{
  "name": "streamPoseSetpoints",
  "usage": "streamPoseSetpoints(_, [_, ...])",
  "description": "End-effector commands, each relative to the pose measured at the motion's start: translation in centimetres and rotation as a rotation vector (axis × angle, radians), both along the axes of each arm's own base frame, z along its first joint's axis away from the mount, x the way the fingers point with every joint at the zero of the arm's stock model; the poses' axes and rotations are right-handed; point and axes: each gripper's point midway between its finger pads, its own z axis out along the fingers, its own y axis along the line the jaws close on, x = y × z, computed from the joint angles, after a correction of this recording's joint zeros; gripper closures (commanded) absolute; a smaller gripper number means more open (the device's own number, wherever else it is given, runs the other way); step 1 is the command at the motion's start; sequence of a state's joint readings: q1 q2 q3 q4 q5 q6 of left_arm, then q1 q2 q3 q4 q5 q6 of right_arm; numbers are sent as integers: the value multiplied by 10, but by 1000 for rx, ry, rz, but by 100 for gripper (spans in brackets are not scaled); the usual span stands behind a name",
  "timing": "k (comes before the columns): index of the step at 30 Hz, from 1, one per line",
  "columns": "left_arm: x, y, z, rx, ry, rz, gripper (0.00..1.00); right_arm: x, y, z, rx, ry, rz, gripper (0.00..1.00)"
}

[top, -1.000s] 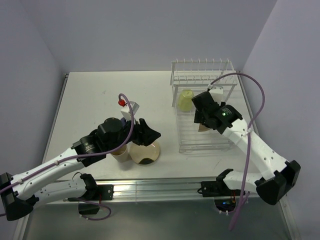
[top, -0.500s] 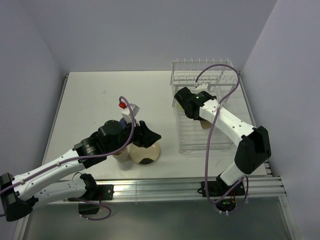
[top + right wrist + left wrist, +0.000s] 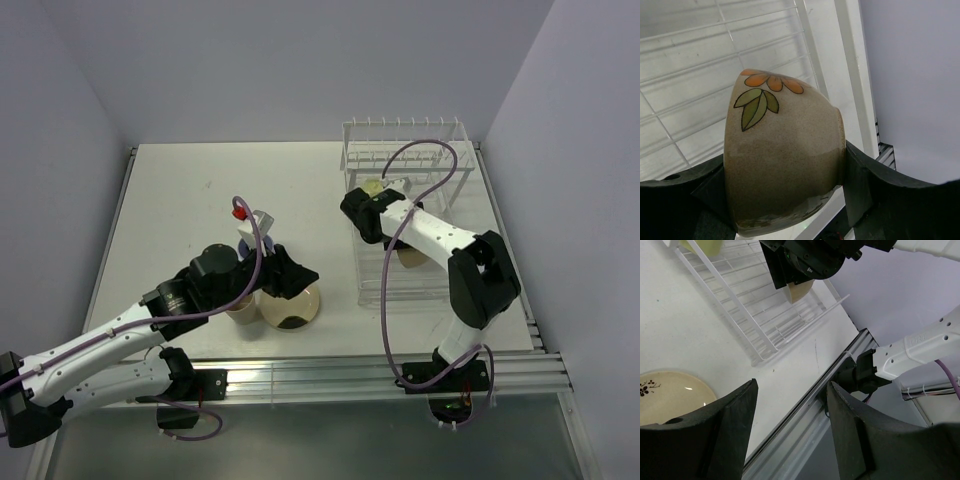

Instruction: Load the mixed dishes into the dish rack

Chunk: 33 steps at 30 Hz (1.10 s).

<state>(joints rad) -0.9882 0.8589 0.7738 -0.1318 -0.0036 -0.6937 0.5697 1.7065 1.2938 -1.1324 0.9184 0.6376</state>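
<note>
My right gripper (image 3: pixel 785 167) is shut on the tan tumbler (image 3: pixel 782 155), which has a leaf and orange flower pattern. It holds the tumbler sideways just over the grid of the dish rack (image 3: pixel 440 150). From above, the tumbler (image 3: pixel 408 257) peeks out under the right forearm. The pale yellow-green mug (image 3: pixel 374 187) sits in the rack behind the arm. My left gripper (image 3: pixel 790 440) hangs open and empty over the far edge of the cream plate (image 3: pixel 292 306), whose dark floral mark shows on the plate (image 3: pixel 670 395) in the left wrist view. A pale cup (image 3: pixel 240 312) stands left of the plate.
The rack's raised prongs (image 3: pixel 400 130) run along its far end by the back wall. An aluminium rail (image 3: pixel 330 375) edges the table's near side. The right arm's elbow (image 3: pixel 482 272) leans over the rack's near right corner.
The right arm folded, its wrist swinging left across the rack while the tan tumbler came down over the grid. The left arm shifted only slightly above the plate.
</note>
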Motion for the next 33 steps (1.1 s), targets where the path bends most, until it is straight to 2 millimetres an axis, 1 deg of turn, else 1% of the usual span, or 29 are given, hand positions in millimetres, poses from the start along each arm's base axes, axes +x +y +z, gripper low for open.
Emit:
streamPoseSetpoints(1, [-2,-1,11,-32,-31,-16,36,9,-8,9,-66,-96,-23,100])
streamPoseSetpoints(7, [-2,-3,9,-28,-31,-18,36,10,-6,-3,-95,-67,-18,100])
streamPoseSetpoints(11, [-2,-3,6,-26,-25,-19,36,11,-1,-9,-71,-61,-6,93])
streamPoseSetpoints(13, [-2,-3,6,-29,-24,-21,36,12,2,-12,-65,-53,-1,92])
streamPoseSetpoints(16, [-3,-3,6,-24,-23,-23,36,11,5,-15,-60,-49,1,86])
streamPoseSetpoints(17, [-3,-3,6,-22,-23,-25,36,11,6,-15,-55,-52,6,78])
streamPoseSetpoints(19, [-3,-2,7,-23,-22,-22,36,11,8,-16,-43,-56,11,70])
streamPoseSetpoints(20, [-3,-2,7,-23,-22,-20,36,10,8,-16,-38,-57,13,63])
streamPoseSetpoints(25, [-4,-3,4,-22,-15,-25,36,10,13,-18,-11,-53,30,44])
streamPoseSetpoints(26, [-4,-3,4,-23,-14,-25,36,9,13,-19,-8,-50,33,31])
streamPoseSetpoints(27, [-4,-3,5,-25,-15,-27,36,9,13,-18,-10,-52,32,27])
streamPoseSetpoints(28, [-4,-3,5,-26,-14,-26,36,9,13,-19,-11,-51,32,26])
streamPoseSetpoints(29, [-4,-3,5,-26,-14,-28,36,9,14,-19,-5,-51,33,19])
streamPoseSetpoints(30, [-5,-3,6,-29,-13,-27,36,9,15,-19,-1,-51,36,15])
streamPoseSetpoints(31, [-5,-3,7,-30,-14,-27,36,9,15,-19,-1,-49,38,9])
streamPoseSetpoints(33, [-5,-3,7,-30,-16,-28,36,9,16,-19,3,-49,40,4])
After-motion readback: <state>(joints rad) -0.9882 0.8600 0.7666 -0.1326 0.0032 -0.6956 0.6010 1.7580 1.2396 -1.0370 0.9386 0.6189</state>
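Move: The right hand holds the white bowl on edge between its fingers, the bowl's middle practically at the hand point. The goal is the rack floor under it, roughly 7 cm down. The yellow-green mug already racked stands some 12 cm ahead and 12 cm to the left of this hand, a little lower. The plate lies about 35 cm left and 14 cm back. From the left hand the bowl is about 26 cm to the right, 11 cm ahead and 14 cm below. With the bowl still gripped at rim and foot, the right hand eases it down towards the rack floor by a centimetre or so and all but stops, with only a slight wrist tilt. Then the fingers spread clearly wider and the pad on the foot side comes off the bowl, while the hand sinks another centimetre and shifts about 1 cm left. ##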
